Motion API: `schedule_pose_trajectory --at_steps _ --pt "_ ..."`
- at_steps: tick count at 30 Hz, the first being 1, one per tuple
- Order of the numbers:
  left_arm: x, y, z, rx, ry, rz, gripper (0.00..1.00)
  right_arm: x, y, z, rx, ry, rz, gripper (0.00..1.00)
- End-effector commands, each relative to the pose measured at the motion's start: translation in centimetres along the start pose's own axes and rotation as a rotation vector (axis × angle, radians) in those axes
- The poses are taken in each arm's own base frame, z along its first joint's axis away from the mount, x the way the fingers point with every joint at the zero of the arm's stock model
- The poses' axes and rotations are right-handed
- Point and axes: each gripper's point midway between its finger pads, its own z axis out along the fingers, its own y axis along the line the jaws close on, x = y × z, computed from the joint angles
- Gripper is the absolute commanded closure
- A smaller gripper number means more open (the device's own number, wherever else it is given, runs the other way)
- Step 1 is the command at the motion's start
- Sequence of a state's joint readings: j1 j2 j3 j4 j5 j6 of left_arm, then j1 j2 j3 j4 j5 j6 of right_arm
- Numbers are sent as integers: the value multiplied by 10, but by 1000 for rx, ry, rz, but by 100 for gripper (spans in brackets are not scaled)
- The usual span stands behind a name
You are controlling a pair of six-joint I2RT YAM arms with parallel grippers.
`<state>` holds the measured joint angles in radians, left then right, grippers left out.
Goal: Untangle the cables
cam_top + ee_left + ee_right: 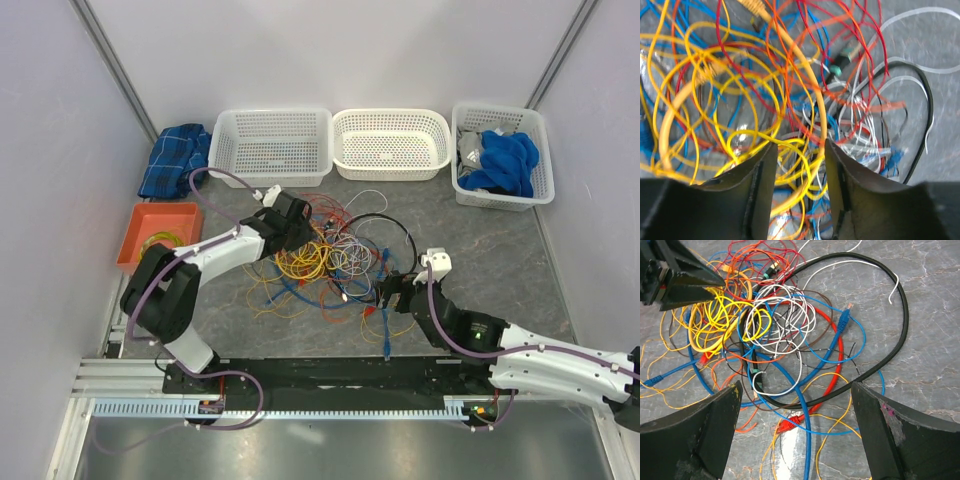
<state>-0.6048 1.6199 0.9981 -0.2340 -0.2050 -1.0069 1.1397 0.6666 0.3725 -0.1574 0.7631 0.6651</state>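
The cables [335, 260] lie in one tangled heap at the table's middle: yellow, orange, red, blue, white and grey wires, with a thicker black loop [410, 240] on the right side. My left gripper [292, 232] hangs low over the yellow bundle [720, 325]. In its wrist view the left gripper [800, 150] has jaws partly apart, and yellow loops [740, 80] run through the gap without being pinched. My right gripper [385, 295] stands wide open at the heap's near right edge. Below the right gripper [795, 390] lie a blue cable [807, 440], a red plug [790, 422] and the black loop [904, 320].
Three white baskets [225, 150] [390, 115] [545, 165] line the back; the right one holds a blue cloth [505, 160]. An orange tray [135, 235] with a yellow wire sits at the left. A blue checked cloth [175, 160] lies behind that tray. Walls close in both sides.
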Motion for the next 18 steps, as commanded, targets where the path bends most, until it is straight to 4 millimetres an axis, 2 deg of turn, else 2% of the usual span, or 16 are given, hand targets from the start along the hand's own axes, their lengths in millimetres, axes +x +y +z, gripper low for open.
schedule_pose_trajectory --at_steps 1,3,4,5,6,8,11,13,16,17,18 --pt "-4 -10 13 16 24 -57 49 1 -4 1 26 -3 3 2" --pt "-5 -11 14 22 21 -53 61 2 -3 2 30 9 -11 2" --pt "-7 -13 12 30 19 -49 82 1 -1 2 29 11 -14 2" --pt "-9 -15 10 39 15 -44 94 2 -1 3 31 16 -27 2" --pt "-16 -24 0 70 2 -27 98 2 -1 3 33 18 -34 2" --pt "-25 -36 -14 116 -16 0 98 -1 1 3 29 16 -40 2" --pt "-48 -58 -53 185 -58 78 98 -6 5 4 20 4 -39 2" --pt "-66 -77 -91 254 -95 143 98 -7 6 4 17 1 -46 2" --pt "-89 -94 -138 307 -151 239 98 -9 8 5 18 -14 -39 2" --pt "-99 -98 -157 325 -182 254 98 -13 7 7 25 -29 -30 2" --pt "-114 -110 -180 356 -229 281 98 -14 8 7 24 -36 -23 2"
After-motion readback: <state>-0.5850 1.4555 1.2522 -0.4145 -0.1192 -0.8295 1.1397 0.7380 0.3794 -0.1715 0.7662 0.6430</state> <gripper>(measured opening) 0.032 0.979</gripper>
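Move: The yellow cable lies right under the left hand's half-open fingertips, about 1 cm back of them and 3 cm below. The white cable tangle is some 8 cm to that hand's right and 3 cm back; the thin red cables lie about 5 cm ahead and 3 cm right, both some 4 cm below. From the right hand the yellow cable is about 12 cm ahead, 17 cm left and 9 cm below. The left hand dips about 2 cm, pinches a yellow cable strand, then lifts quickly some 15 cm. ##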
